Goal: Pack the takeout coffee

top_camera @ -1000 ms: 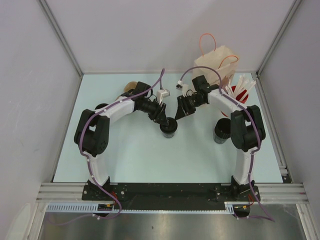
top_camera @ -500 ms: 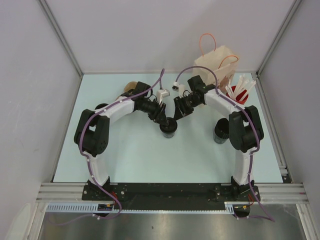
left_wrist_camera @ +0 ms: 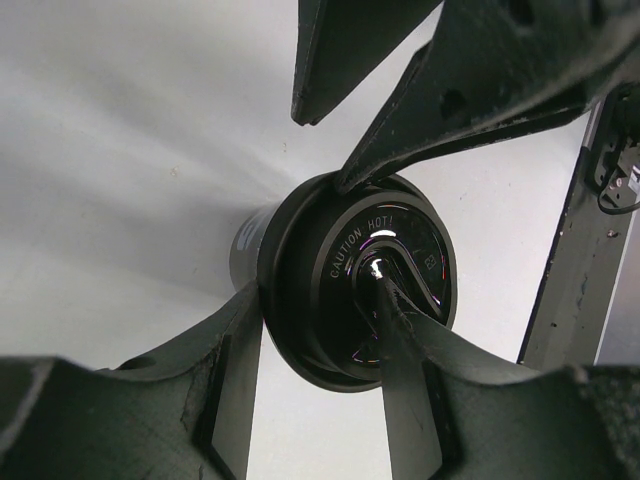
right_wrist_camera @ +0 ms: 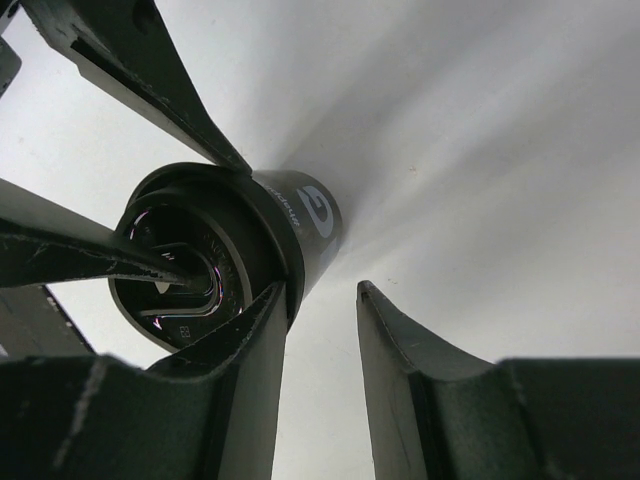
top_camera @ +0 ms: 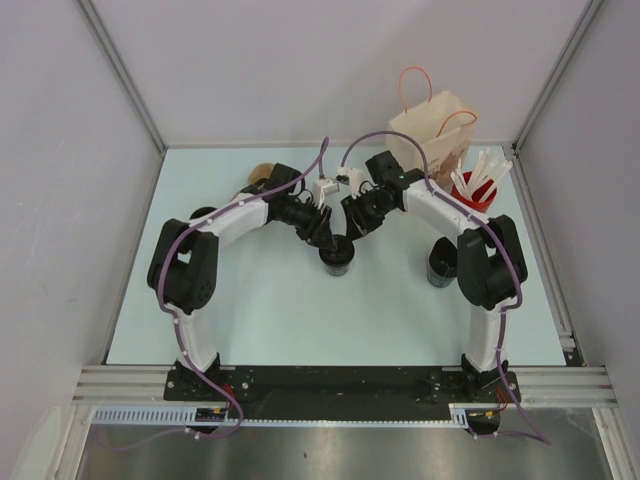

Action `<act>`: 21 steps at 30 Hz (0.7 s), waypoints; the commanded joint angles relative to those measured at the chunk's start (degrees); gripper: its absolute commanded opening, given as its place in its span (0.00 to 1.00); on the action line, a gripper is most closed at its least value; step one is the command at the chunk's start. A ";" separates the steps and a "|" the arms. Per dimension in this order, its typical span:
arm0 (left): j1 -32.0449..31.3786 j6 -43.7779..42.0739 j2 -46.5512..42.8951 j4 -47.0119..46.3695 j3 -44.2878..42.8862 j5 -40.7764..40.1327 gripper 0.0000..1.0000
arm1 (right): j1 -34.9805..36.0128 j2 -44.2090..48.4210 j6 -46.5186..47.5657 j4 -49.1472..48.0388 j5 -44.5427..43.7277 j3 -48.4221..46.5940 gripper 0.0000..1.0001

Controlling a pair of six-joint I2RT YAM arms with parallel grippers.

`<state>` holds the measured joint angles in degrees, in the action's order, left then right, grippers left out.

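The takeout coffee [top_camera: 338, 259], a short black cup with a ringed black lid, stands upright mid-table. My left gripper [top_camera: 325, 240] reaches it from the left. In the left wrist view, the left gripper [left_wrist_camera: 312, 280] has one finger pressed on the outside of the lid's rim and the other tip in the lid's centre dip, holding the takeout coffee [left_wrist_camera: 400, 225]. My right gripper [top_camera: 352, 228] comes in from the right. In the right wrist view, the right gripper [right_wrist_camera: 321, 288] is open: one finger touches the rim of the takeout coffee [right_wrist_camera: 300, 215], the other stands free beside it.
A brown paper bag [top_camera: 432, 128] with orange handles stands at the back right. Beside it is a red cup of white sticks [top_camera: 478, 185]. A taller black cup [top_camera: 443, 262] stands by the right arm. A brown object [top_camera: 260, 172] lies behind the left arm.
My right gripper has swung left and closer until one finger meets the cup's rim. The left gripper and the cup have stayed put.
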<state>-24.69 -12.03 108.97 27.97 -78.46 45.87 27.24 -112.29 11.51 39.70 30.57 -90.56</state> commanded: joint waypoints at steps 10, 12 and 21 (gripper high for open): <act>0.43 -8.36 4.24 7.89 5.07 -19.32 0.48 | 4.92 -6.89 4.49 2.31 -13.60 5.58 0.40; 0.43 -8.36 4.41 8.07 4.89 -19.32 0.48 | 4.40 -5.41 4.93 3.27 -13.35 2.96 0.41; 0.43 -7.74 4.41 7.81 4.98 -19.06 0.48 | -3.94 -1.00 0.19 7.06 10.09 -11.21 0.65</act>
<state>-24.51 -12.12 108.29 28.64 -78.04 45.15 26.48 -114.26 12.75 44.62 29.52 -95.92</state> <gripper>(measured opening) 0.492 0.618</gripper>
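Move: The lidded coffee cup stands between the hands, its middle about 5 cm lower than both: roughly 4 cm back and 3 cm left of the right hand, and some 2 cm back and 2 cm right of the left. From the right hand, the open dark cup is about 22 cm right and 5 cm back, the paper bag some 19 cm right and 15 cm ahead, and the red straw cup about 30 cm right and 13 cm ahead. The coffee cup's black lid, still under the left fingers with one tip on its top and the other at its rim, is worked at the rim by the right hand, which bears down and slightly left by just under 1 cm. The right hand then backs off, rising about 1.5 cm while drifting forward and right, its fingers opening from under half to well over half. The left hand holds almost still. ##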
